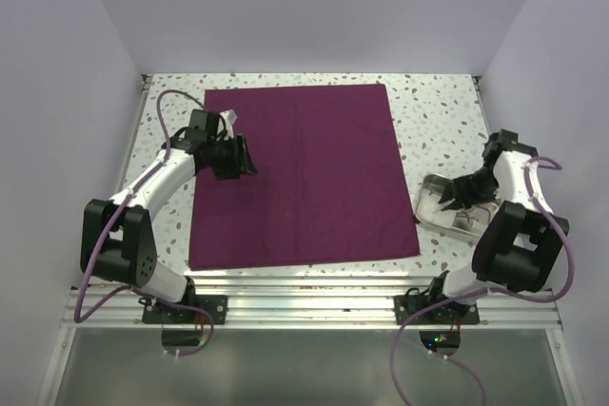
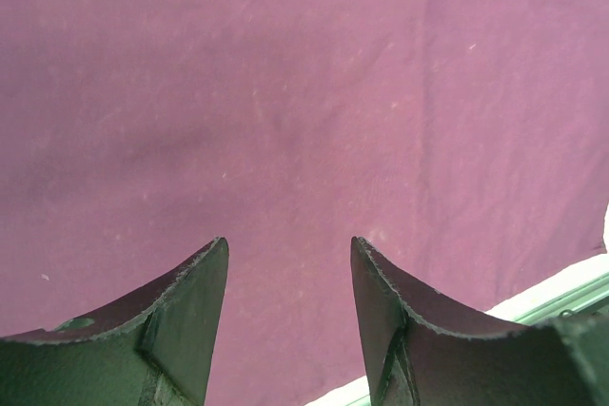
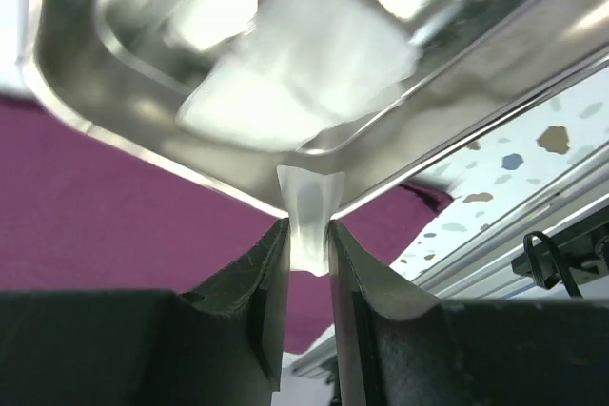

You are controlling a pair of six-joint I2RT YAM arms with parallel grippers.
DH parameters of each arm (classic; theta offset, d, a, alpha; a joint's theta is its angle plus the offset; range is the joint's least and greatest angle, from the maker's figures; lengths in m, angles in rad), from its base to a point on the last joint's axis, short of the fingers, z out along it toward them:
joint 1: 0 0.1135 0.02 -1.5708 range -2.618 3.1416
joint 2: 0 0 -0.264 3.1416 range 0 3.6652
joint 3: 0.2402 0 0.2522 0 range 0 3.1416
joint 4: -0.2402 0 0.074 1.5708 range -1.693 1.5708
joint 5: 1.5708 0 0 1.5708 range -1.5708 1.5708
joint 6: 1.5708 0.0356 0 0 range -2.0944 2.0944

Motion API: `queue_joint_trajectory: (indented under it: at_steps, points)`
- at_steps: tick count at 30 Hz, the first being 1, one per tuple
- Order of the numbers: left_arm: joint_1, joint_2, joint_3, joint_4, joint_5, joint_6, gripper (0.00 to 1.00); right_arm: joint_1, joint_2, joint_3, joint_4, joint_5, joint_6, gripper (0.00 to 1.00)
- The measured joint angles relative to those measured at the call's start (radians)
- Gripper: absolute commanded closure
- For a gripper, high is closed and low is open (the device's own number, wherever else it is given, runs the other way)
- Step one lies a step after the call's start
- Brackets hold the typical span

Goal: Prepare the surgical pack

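The plum-purple cloth (image 1: 304,173) lies spread flat on the speckled table. My left gripper (image 1: 238,159) hovers over its left part, open with nothing between the fingers (image 2: 290,249); the cloth (image 2: 285,92) fills that wrist view. Right of the cloth stands the small steel tray (image 1: 433,208). My right gripper (image 1: 468,192) is slightly open over the tray, a thin white piece between its fingers. A white gauze pad (image 3: 295,73) lies inside the tray (image 3: 447,102). Silvery pieces in the tray are too small to name in the top view.
White walls close in the table on the left, back and right. An aluminium rail (image 1: 314,282) runs along the near edge, just past the cloth's front hem. The cloth's near right corner (image 3: 419,199) shows in front of the tray.
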Motion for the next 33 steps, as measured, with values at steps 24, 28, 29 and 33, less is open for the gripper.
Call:
queue_joint_trajectory:
  at_steps: [24,28,29,33]
  points:
    - [0.000,0.002,0.030,-0.004,0.018,0.008,0.42,-0.156,0.033,-0.013,-0.034,0.068,-0.135,0.45]
    - [0.000,0.009,0.035,-0.009,0.020,0.010,0.42,-0.162,0.008,-0.035,-0.047,0.071,-0.148,0.44]
    - [0.000,0.012,0.037,-0.009,0.020,0.010,0.42,-0.163,0.011,-0.045,-0.042,0.072,-0.150,0.43]
    - [0.000,0.017,0.040,-0.010,0.021,0.010,0.42,-0.163,0.013,-0.103,-0.024,0.074,-0.149,0.42]
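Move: The white strip is already held in the right hand's closed fingers; its resting place, the gauze pile in the metal tray, lies almost straight below, about 2 cm to the right and 8 cm down. The loose instruments in the tray are some 3 cm ahead of this hand and 5 cm to its right, and the tray's left rim stands about 6 cm to its left. From the left hand the gauze pile is about 52 cm to the right and 8 cm back. The held white strip is lowered about 4 cm over the gauze pile while the right hand eases some 3 cm to the right; the fingers spread and let go of the strip as the hand goes on forward and right. Then the hand draws back about 8 cm towards the base, open, rising slightly before dipping again, fingers tipping a little. ##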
